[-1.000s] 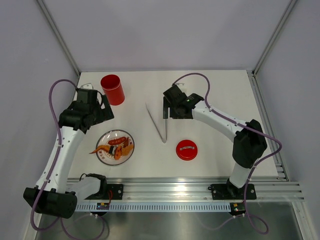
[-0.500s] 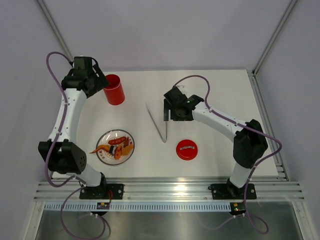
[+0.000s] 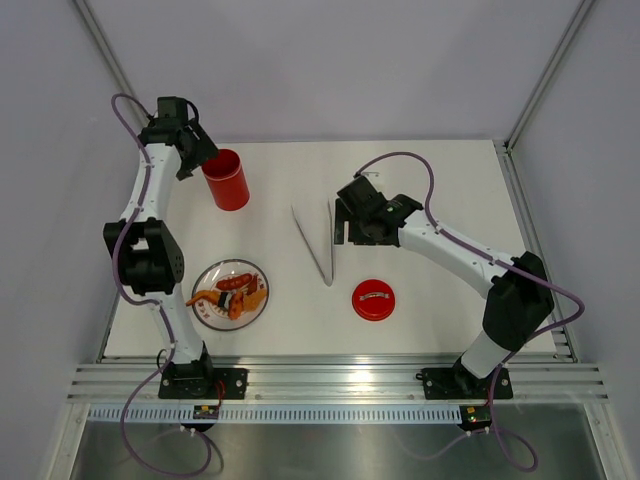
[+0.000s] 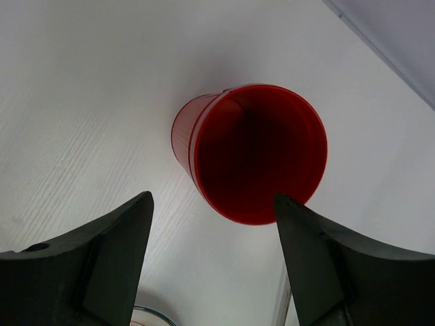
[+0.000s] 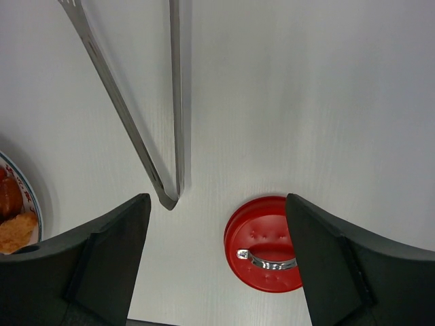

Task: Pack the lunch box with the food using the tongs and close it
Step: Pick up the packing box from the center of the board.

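The red lunch box [image 3: 226,179] stands upright at the back left, its inside [image 4: 257,153] showing nothing. My left gripper [image 3: 199,158] hovers just to its left, and in the left wrist view this gripper [image 4: 214,197] is open with the lunch box showing between the fingertips. The silver tongs [image 3: 310,245] lie in a narrow V at mid-table. My right gripper [image 3: 343,224] hangs open just to their right; in the right wrist view it [image 5: 217,197] frames the tongs' joint [image 5: 170,199] and the red lid [image 5: 262,244]. The food [image 3: 232,290] sits on the plate.
The clear plate [image 3: 207,314] with an orange pattern rests at the front left, its rim [image 5: 27,193] showing at the right wrist view's edge. The lid [image 3: 373,299] lies flat right of the tongs' joint. Grey walls close in the table.
My left arm has swung from above the plate to the back left corner beside the lunch box, and its jaws have narrowed somewhat. The right arm has shifted slightly right.
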Available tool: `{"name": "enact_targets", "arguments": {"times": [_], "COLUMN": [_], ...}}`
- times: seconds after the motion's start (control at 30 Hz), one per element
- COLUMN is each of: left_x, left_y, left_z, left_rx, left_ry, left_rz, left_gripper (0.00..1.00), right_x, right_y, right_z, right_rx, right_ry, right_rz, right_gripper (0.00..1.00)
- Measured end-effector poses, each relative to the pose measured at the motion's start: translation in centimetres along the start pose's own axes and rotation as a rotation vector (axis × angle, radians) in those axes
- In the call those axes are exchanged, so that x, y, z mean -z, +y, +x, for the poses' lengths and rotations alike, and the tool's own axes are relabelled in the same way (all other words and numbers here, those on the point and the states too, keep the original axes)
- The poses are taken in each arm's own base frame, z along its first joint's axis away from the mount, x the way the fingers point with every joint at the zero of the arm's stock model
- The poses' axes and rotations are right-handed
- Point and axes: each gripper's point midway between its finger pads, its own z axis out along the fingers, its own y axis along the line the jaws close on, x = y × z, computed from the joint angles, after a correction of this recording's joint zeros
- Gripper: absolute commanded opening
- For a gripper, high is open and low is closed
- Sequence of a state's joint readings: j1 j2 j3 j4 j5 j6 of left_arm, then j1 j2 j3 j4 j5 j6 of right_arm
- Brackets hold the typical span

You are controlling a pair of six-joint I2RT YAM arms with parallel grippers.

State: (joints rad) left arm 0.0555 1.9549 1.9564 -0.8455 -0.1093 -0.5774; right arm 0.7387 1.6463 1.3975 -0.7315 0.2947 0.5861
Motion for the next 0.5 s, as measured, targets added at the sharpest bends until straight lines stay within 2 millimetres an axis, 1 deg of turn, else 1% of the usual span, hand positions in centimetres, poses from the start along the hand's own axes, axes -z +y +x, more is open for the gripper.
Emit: {"name": "enact_targets", "arguments": {"times": [0.03,0.07,0.17,0.2,0.23,0.37,0.4,0.5], "left_x": [-0.7,-1.4,-3.0,-3.4,-3.7,-4.0,-4.0,-4.0], "left_y": [0.2,0.4,0.8,0.9,1.0,1.2,1.2,1.3], "left_z": [0.2,0.6,1.6,1.9,2.2,2.8,2.8,3.0], "left_rx": [0.001,-0.001,-0.003,-0.004,-0.003,-0.009,-0.007,-0.004], "left_ry": [0.011,0.026,0.061,0.071,0.08,0.102,0.101,0.105], "left_rz": [-0.009,-0.017,-0.036,-0.042,-0.047,-0.054,-0.053,-0.058], "left_gripper": [0.71,0.65,0.54,0.47,0.45,0.33,0.26,0.15], "right_x": [0.0,0.0,-0.2,-0.2,-0.2,-0.2,-0.2,-0.2], "right_y": [-0.1,-0.1,-0.3,-0.4,-0.4,-0.6,-0.6,-0.6], "right_z": [0.1,0.2,0.6,0.7,0.8,0.9,1.0,1.0], "right_rx": [-0.002,-0.004,-0.007,-0.007,-0.007,-0.008,-0.008,-0.009], "right_ry": [0.002,0.004,0.014,0.018,0.02,0.026,0.026,0.029], "right_rz": [0.001,0.003,0.01,0.013,0.015,0.019,0.02,0.022], "right_gripper": [0.88,0.88,0.88,0.88,0.88,0.88,0.88,0.88]}}
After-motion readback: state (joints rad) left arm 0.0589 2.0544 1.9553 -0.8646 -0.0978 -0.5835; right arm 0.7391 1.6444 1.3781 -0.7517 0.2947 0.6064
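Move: Just ahead of the left hand and to its right stands the open red packing box, its middle about 3 cm farther out, 4 cm to the right and some 12 cm below. The food plate lies about 26 cm back from this hand and 7 cm to its right; the metal tongs lie roughly 11 cm back and 26 cm to the right, both some 19 cm below. From the right hand the packing box is about 21 cm ahead, 32 cm to the left and 7 cm lower. Sinking about 5 cm almost straight down, the left hand brings its parted fingers astride the near-left rim of the red packing box, one inside the mouth and one outside. As the descent eases off, they close most of the way across the wall, with the hand tipping slightly, under 10 degrees. ##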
